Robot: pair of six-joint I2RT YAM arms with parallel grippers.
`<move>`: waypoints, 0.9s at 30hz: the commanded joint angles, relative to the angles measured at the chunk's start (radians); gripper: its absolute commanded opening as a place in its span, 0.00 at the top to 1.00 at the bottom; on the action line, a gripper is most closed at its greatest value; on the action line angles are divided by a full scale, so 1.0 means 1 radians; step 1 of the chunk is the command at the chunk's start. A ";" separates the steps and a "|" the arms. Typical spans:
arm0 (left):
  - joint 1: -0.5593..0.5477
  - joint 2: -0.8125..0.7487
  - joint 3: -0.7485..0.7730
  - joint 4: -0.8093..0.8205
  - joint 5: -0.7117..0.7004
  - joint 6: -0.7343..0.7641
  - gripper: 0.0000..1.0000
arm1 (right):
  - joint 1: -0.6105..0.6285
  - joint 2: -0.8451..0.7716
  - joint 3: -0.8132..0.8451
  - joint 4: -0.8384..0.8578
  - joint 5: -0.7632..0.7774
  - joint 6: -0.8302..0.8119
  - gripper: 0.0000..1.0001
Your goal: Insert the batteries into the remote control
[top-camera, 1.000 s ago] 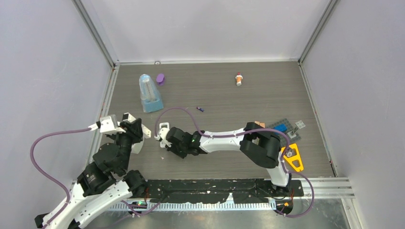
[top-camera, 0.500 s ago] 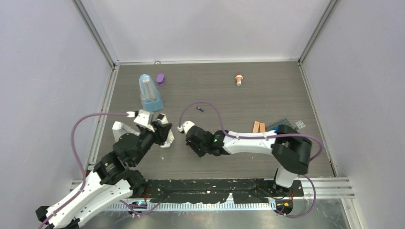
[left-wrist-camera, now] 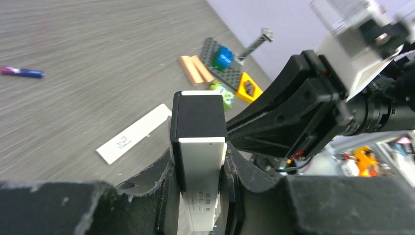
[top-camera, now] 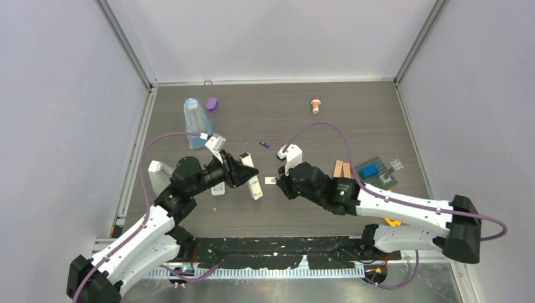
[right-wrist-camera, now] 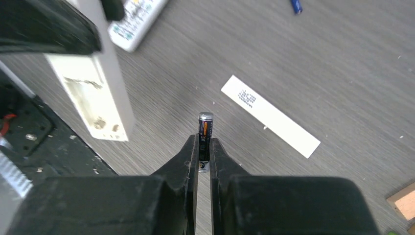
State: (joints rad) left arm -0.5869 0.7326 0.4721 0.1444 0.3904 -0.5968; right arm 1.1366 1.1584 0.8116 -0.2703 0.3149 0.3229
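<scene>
My right gripper is shut on a dark battery with a silvery tip, held tilted well above the table. My left gripper is shut on a narrow white bar with a black tip, and its open hollow back shows in the right wrist view. The remote control lies on the table, partly hidden under the left gripper. A purple battery lies farther back.
A white flat strip with markings lies between the grippers. A blue clear container and a purple cap stand back left. A red-and-white bottle lies at the back. Wooden blocks and a grey plate sit right.
Both grippers have moved to the right. The left one has carried the white bar toward the middle, and the right arm has swung back rightward with the battery.
</scene>
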 commanded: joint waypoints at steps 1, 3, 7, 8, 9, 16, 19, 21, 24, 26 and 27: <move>0.008 0.035 -0.005 0.231 0.139 -0.143 1.00 | 0.000 -0.123 -0.012 0.058 0.013 0.013 0.93; 0.011 0.061 -0.005 0.243 0.131 -0.192 1.00 | -0.001 -0.152 -0.001 0.053 -0.014 0.016 0.93; 0.020 0.098 0.001 0.194 0.073 -0.308 1.00 | 0.000 -0.157 0.049 0.011 -0.057 0.061 0.92; 0.022 0.105 0.000 0.186 0.056 -0.341 1.00 | 0.000 -0.149 0.070 0.003 -0.077 0.080 0.91; 0.022 0.113 -0.004 0.182 0.040 -0.377 1.00 | 0.000 -0.144 0.082 -0.013 -0.087 0.092 0.91; 0.024 0.157 -0.023 0.179 -0.017 -0.512 1.00 | 0.002 -0.089 0.179 -0.088 -0.152 0.192 0.89; 0.025 0.171 -0.032 0.199 -0.017 -0.542 1.00 | 0.001 -0.050 0.208 -0.130 -0.159 0.197 0.88; 0.028 0.176 -0.039 0.228 -0.018 -0.560 1.00 | 0.003 -0.026 0.224 -0.148 -0.161 0.197 0.87; 0.030 0.178 -0.048 0.236 -0.016 -0.572 1.00 | 0.003 0.008 0.252 -0.182 -0.158 0.193 0.87; 0.032 0.174 -0.052 0.238 -0.021 -0.575 1.00 | 0.003 0.025 0.262 -0.191 -0.156 0.188 0.87; 0.032 0.172 -0.054 0.237 -0.023 -0.575 1.00 | 0.003 0.033 0.266 -0.191 -0.158 0.186 0.87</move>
State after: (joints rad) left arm -0.5629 0.9138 0.4232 0.3012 0.3794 -1.1419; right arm 1.1370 1.1744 1.0214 -0.4316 0.1608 0.5007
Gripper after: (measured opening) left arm 0.301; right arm 0.139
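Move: The right hand holds a battery; the open compartment of the remote control in the left hand lies about 7 cm to its left, 4 cm back and 3 cm above. On the table, the battery cover lies almost beneath, some 14 cm down, 1 cm back and 1 cm right; the purple-blue battery is 11 cm ahead and 5 cm left, equally low. From the left hand, the held battery is about 8 cm right, 2 cm back and 6 cm lower. The right hand, still pinching the battery, rises about 7 cm and then sinks back a little, easing left and back by 2 to 3 cm each to bring the battery over the near end of the remote control's open compartment. The left hand keeps its grip on the remote control and rolls it some 30 degrees about its fingers, near end up and far end down, while lifting briefly, then sinking and easing to the right and forward to meet the battery. ##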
